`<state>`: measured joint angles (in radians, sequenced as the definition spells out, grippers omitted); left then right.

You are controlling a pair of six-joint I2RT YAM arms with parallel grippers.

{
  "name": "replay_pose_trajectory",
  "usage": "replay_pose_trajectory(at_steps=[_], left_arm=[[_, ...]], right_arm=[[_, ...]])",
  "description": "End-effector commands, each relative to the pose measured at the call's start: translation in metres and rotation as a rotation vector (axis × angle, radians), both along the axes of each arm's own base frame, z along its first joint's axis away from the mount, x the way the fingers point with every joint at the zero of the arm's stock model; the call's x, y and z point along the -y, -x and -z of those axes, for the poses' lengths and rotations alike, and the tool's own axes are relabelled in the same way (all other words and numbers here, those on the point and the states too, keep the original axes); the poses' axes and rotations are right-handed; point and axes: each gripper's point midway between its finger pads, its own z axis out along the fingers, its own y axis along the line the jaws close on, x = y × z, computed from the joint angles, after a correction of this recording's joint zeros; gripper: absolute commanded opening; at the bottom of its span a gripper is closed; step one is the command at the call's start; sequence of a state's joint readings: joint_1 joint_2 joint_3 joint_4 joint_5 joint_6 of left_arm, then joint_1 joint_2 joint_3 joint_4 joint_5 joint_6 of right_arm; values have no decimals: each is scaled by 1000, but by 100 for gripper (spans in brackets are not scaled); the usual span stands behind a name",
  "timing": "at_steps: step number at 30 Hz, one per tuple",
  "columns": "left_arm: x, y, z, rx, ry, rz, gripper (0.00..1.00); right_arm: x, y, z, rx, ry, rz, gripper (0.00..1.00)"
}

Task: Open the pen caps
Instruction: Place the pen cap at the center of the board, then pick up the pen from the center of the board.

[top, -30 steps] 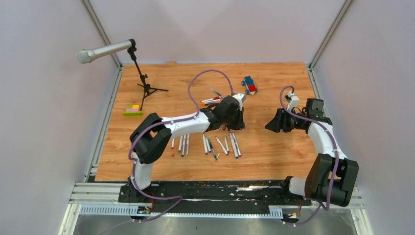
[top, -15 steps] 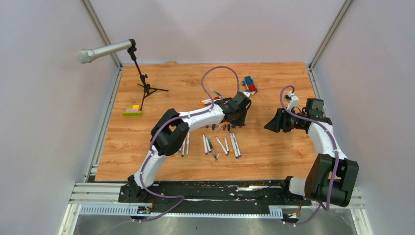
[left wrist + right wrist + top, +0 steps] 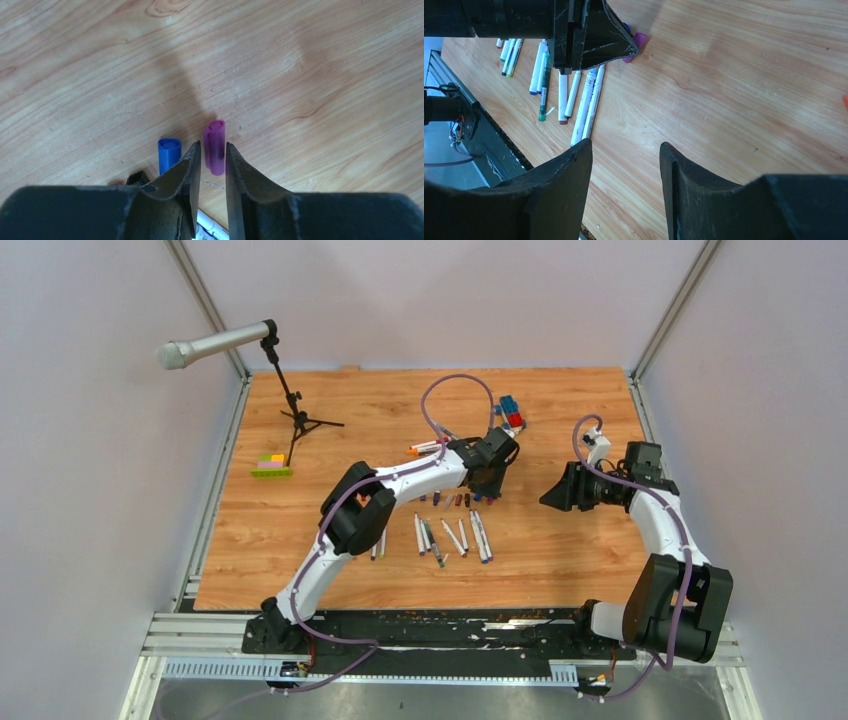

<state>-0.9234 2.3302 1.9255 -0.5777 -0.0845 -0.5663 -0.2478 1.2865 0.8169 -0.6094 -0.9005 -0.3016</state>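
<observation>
Several white-barrelled pens (image 3: 450, 537) lie in a row on the wooden table (image 3: 330, 400), also visible in the right wrist view (image 3: 584, 100). A few more pens (image 3: 430, 447) lie behind the left arm. Just beyond the row sits a line of small pen caps (image 3: 450, 499). My left gripper (image 3: 487, 490) points down at the line's right end, its jaws slightly parted. A purple cap (image 3: 215, 135) lies blurred on the table between the fingertips of the left gripper (image 3: 213, 145). A blue cap (image 3: 168, 152) and a black cap (image 3: 136, 178) sit to its left. My right gripper (image 3: 548, 498) hovers open and empty to the right (image 3: 625, 145).
A microphone (image 3: 215, 343) on a tripod stand (image 3: 292, 410) stands at the back left, with a green-yellow brick bar (image 3: 270, 468) beside it. A blue-and-red toy car (image 3: 510, 412) sits behind the left gripper. Black mounting rails (image 3: 430, 625) run along the near edge.
The left arm has lowered its gripper to the right end of the cap line. Its jaws have parted around the purple cap. The right arm has not moved.
</observation>
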Motion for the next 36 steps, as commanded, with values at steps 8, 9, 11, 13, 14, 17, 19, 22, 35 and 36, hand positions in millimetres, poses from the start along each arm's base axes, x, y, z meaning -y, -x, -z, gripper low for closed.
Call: replay_pose_trajectory(at_steps=[8, 9, 11, 13, 14, 17, 19, 22, 35, 36], left_arm=[[6, -3, -20, 30, -3, 33, 32], [7, -4, -26, 38, 8, 35, 32], [8, -4, -40, 58, 32, 39, 32], [8, -6, -57, 90, 61, 42, 35], [7, -7, -65, 107, 72, 42, 37], [0, -9, -87, 160, 89, 36, 39], [-9, -13, -99, 200, 99, 28, 39], [-28, -22, -116, 277, 109, 9, 39], [-137, -62, -160, 455, 17, -35, 52], [-146, -60, -161, 455, 23, -50, 53]], right_arm=[[0, -5, -18, 77, 0, -26, 52], [0, -5, -18, 76, -1, -26, 53], [0, -5, -18, 77, -1, -26, 52], [0, -5, -18, 77, -2, -26, 53], [0, -5, -18, 79, -2, -27, 52], [-1, -4, -18, 79, -2, -30, 52], [-1, -4, -19, 83, -1, -33, 52], [-1, -4, -19, 85, -1, -36, 52], [-9, 3, -24, 128, -33, -108, 55], [-12, 5, -25, 144, -37, -132, 55]])
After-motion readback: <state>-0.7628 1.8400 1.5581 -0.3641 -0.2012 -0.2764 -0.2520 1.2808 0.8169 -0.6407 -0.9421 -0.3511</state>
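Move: The remaining markers I go for next lie on the board about 13 cm ahead and 13 cm to the left of my left hand, 1 or 2 cm lower. The purple cap is right between my left fingertips; the blue cap lies some 3 cm to the left of it, and the nearest uncapped pens about 10 cm back and 2 cm left of it. From my right hand those markers are roughly 13 cm ahead, 25 cm left and 10 cm down. My left hand stays low around the purple cap for about half a second, the already loosened fingers spreading a little more, then comes clear and lifts about 14 cm, swinging left and then also forward, away from the cap row and towards the remaining markers. On the way my fingers open wider and the wrist tips them some 25 degrees out towards the front. ##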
